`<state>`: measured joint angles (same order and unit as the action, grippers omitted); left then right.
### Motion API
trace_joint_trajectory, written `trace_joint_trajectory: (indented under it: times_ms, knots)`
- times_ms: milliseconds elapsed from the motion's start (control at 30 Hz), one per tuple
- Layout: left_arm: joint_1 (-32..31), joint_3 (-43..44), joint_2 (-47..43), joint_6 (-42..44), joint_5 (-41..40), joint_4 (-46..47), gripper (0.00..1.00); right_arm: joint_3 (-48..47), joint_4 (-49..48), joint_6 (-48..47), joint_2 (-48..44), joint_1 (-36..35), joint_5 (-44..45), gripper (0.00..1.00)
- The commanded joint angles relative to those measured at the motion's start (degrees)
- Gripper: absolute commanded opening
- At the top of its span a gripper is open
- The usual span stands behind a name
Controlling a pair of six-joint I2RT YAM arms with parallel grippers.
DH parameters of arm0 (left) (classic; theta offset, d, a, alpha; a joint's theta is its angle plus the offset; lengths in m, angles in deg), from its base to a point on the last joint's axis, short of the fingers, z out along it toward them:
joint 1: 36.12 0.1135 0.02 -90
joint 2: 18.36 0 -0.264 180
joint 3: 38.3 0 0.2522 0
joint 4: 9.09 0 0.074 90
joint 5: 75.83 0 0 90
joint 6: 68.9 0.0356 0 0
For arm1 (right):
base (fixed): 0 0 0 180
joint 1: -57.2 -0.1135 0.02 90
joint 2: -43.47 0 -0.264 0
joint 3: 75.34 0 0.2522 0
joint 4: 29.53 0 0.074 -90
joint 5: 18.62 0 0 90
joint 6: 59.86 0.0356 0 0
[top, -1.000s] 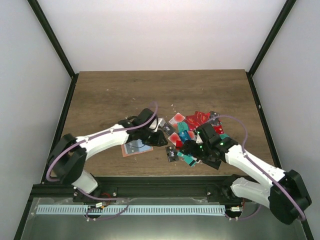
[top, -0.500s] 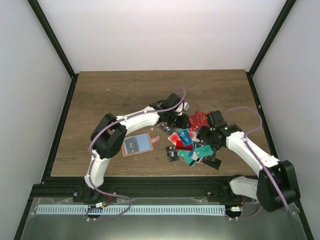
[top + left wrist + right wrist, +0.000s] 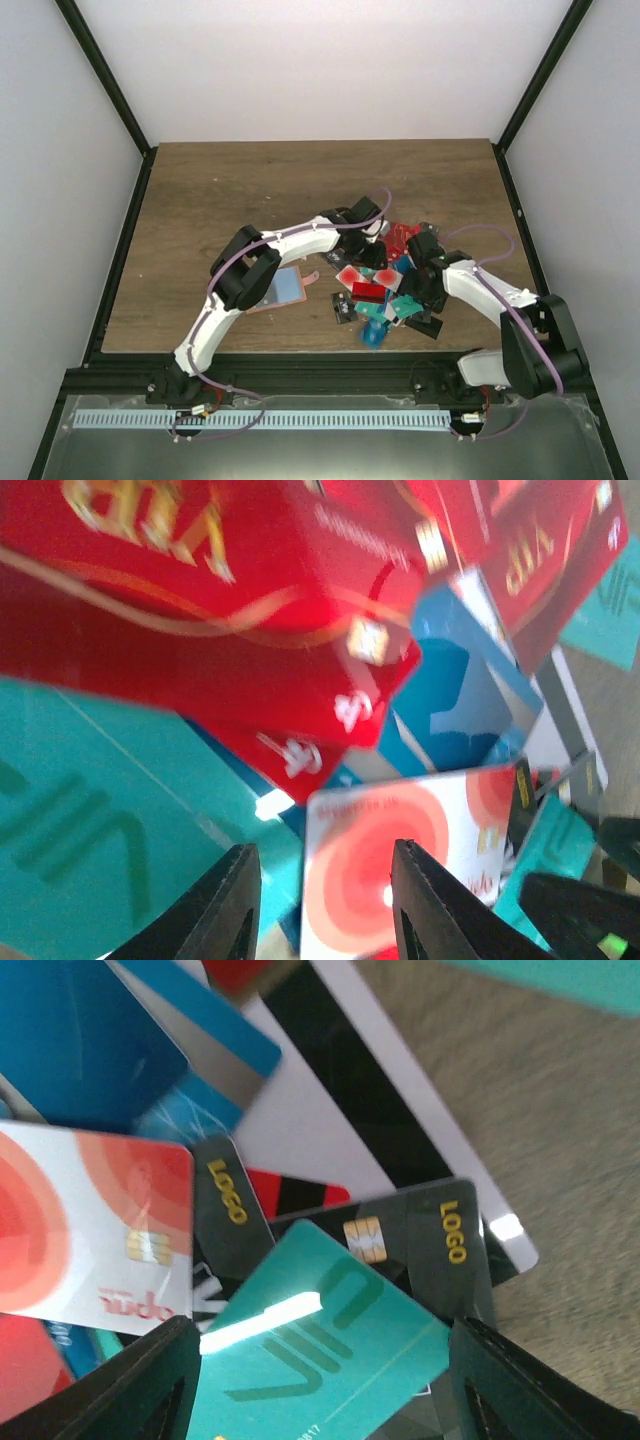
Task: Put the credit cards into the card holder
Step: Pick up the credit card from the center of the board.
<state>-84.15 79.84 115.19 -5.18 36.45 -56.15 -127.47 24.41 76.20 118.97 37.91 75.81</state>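
Observation:
The credit cards (image 3: pixel 368 291) lie in a loose heap of red, teal, blue and black at the table's middle right. The card holder (image 3: pixel 291 288) lies open and flat to their left, partly under my left arm's elbow. My left gripper (image 3: pixel 372 252) is at the heap's far edge, open; its fingertips (image 3: pixel 235 900) straddle a white card with red circles (image 3: pixel 400 860) and grip nothing. My right gripper (image 3: pixel 421 288) hangs over the heap's right side, open, with a teal VIP card (image 3: pixel 320 1360) lying between its fingers (image 3: pixel 150 1380).
Red VIP cards (image 3: pixel 200 600), a teal card (image 3: pixel 90 810) and a blue card (image 3: pixel 460 700) crowd the left wrist view. Black LOGO cards (image 3: pixel 420 1250) and a white card with a black stripe (image 3: pixel 350 1110) lie under the right gripper. One blue card (image 3: pixel 372 335) lies nearest the front edge.
My left arm swung right from the card holder to the heap, and its jaws opened. My right gripper moved back over the heap's right side. Several cards shifted.

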Motion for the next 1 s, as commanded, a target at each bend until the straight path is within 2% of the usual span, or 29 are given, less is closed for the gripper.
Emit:
trace_joint_trajectory:
  times_ms: [0,300,533,700,900,967]
  knots:
    - [-2.2,-6.4,-2.3,2.2,-1.0,-3.0,0.39,2.4,-1.5,-1.1,2.1,-0.1,-6.4,0.69]
    - [-4.4,-21.6,-11.0,0.8,-0.9,2.4,0.38,7.7,-3.7,5.4,3.1,-9.8,-16.2,0.68]
    - [-4.7,-30.2,-17.6,-1.7,1.9,6.4,0.38,7.4,-0.9,6.5,-1.9,-11.2,-19.7,0.67]
    - [-5.0,-32.1,-20.8,-2.3,3.3,7.5,0.38,4.6,4.8,4.5,-5.1,-11.2,-19.8,0.7]
    - [-5.1,-32.3,-25.3,-3.2,3.3,7.4,0.38,5.3,9.7,2.4,-8.0,-11.2,-26.7,0.73]
    - [-5.1,-31.9,-26.5,-3.1,3.8,7.1,0.34,6.7,9.2,2.7,-10.1,-11.2,-29.9,0.73]
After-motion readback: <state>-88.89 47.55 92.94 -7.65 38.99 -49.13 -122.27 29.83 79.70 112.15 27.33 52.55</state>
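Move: The left hand hovers 1–2 cm above the pile; the red card lies about 7 cm back and 3 cm left of it, the white-red card 3 cm back and 2 cm right, and the flat black card 10 cm back and 9 cm left. The right hand straddles the teal card, middle 1 cm to its left and a little below; from that hand the blue card is 8 cm back and 10 cm left, the red card 3 cm ahead and 11 cm left. The red card is swept by the left hand, which skims low over the pile about 11 cm back and 6 cm left, fingers part open, rising slightly last. The teal card is pushed along by the right fingers, still wide: that hand sinks 1 cm, slides some 8 cm left, then draws back towards the blue card, fingertips swinging left and back. ##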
